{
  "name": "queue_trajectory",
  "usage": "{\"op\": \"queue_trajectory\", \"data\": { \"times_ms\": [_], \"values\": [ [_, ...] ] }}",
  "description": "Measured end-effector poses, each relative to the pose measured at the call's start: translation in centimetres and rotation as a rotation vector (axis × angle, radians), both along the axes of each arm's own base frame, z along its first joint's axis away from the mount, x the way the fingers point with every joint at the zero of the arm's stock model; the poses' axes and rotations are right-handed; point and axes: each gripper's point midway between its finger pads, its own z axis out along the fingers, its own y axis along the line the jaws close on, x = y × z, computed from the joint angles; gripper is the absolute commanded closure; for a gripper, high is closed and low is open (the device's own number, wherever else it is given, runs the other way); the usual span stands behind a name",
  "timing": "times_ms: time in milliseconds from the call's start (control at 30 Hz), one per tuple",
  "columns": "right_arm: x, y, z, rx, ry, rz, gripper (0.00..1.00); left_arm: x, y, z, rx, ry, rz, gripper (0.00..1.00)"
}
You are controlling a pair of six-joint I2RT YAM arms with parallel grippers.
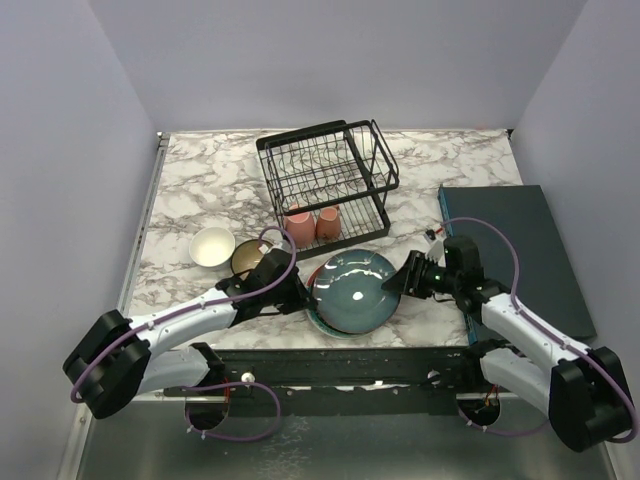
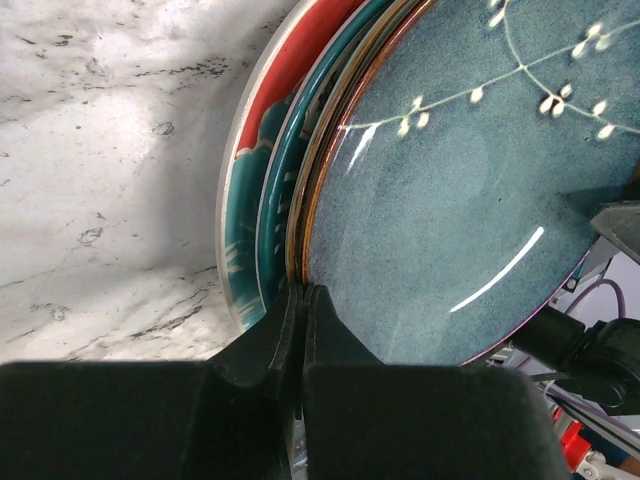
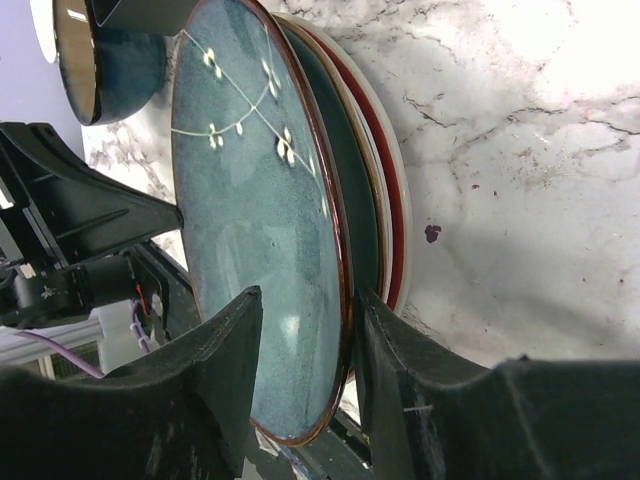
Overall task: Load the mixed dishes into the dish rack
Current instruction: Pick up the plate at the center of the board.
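A stack of round plates sits at the near middle of the table, with the dark teal-blue plate (image 1: pixel 355 285) (image 2: pixel 470 200) (image 3: pixel 250 200) on top and a red plate (image 2: pixel 290 80) (image 3: pixel 397 215) lower down. My right gripper (image 1: pixel 399 280) (image 3: pixel 308 298) is open and straddles the top plate's right rim, one finger over its face with a gap, the other under the rim. My left gripper (image 1: pixel 300 291) (image 2: pixel 303 291) is shut, its tips pressed against the stack's left edge just below the top plate. The dish rack (image 1: pixel 325 180) stands behind, with two pink mugs (image 1: pixel 298 226) (image 1: pixel 328 222) in its lower tray.
A white bowl (image 1: pixel 212 246) and a dark bowl with a tan inside (image 1: pixel 246 259) (image 3: pixel 110 60) sit left of the stack, close to my left arm. A dark teal flat slab (image 1: pixel 515 250) lies along the right side, beside my right arm.
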Motion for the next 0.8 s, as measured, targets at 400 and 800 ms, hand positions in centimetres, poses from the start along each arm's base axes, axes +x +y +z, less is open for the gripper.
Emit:
{"op": "queue_trajectory", "data": {
  "times_ms": [400,800],
  "values": [
    [0.61,0.67,-0.31,0.035,0.005,0.005,0.67,0.17,-0.56,-0.29,-0.02,0.003,-0.005,1.0],
    [0.83,0.66,-0.49,0.033,-0.005,0.004,1.0,0.2,-0.62,-0.45,-0.021,0.01,-0.006,0.95]
  ]
}}
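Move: About 9 cm to the right hand's left, 1 cm back and 3 cm lower is the middle of the tilted top plate, its raised right rim already between those open fingers. The rest of the plate stack lies some 10 cm left, 3 cm back and 6 cm below that hand. The larger pink mug is roughly 22 cm left and 13 cm ahead, the smaller one 16 left and 14 ahead. From the left hand the plate's middle is about 10 cm right and 2 cm ahead, near its own height. Easing barely 1 cm forward, left and slightly down onto the top plate's raised right rim, the right hand then shuts its half-open fingers and pinches that rim, one finger on each face. The left hand, fingers still shut, keeps its tips against the plate's left rim and stays nearly in place, creeping about half a centimetre right and down. ##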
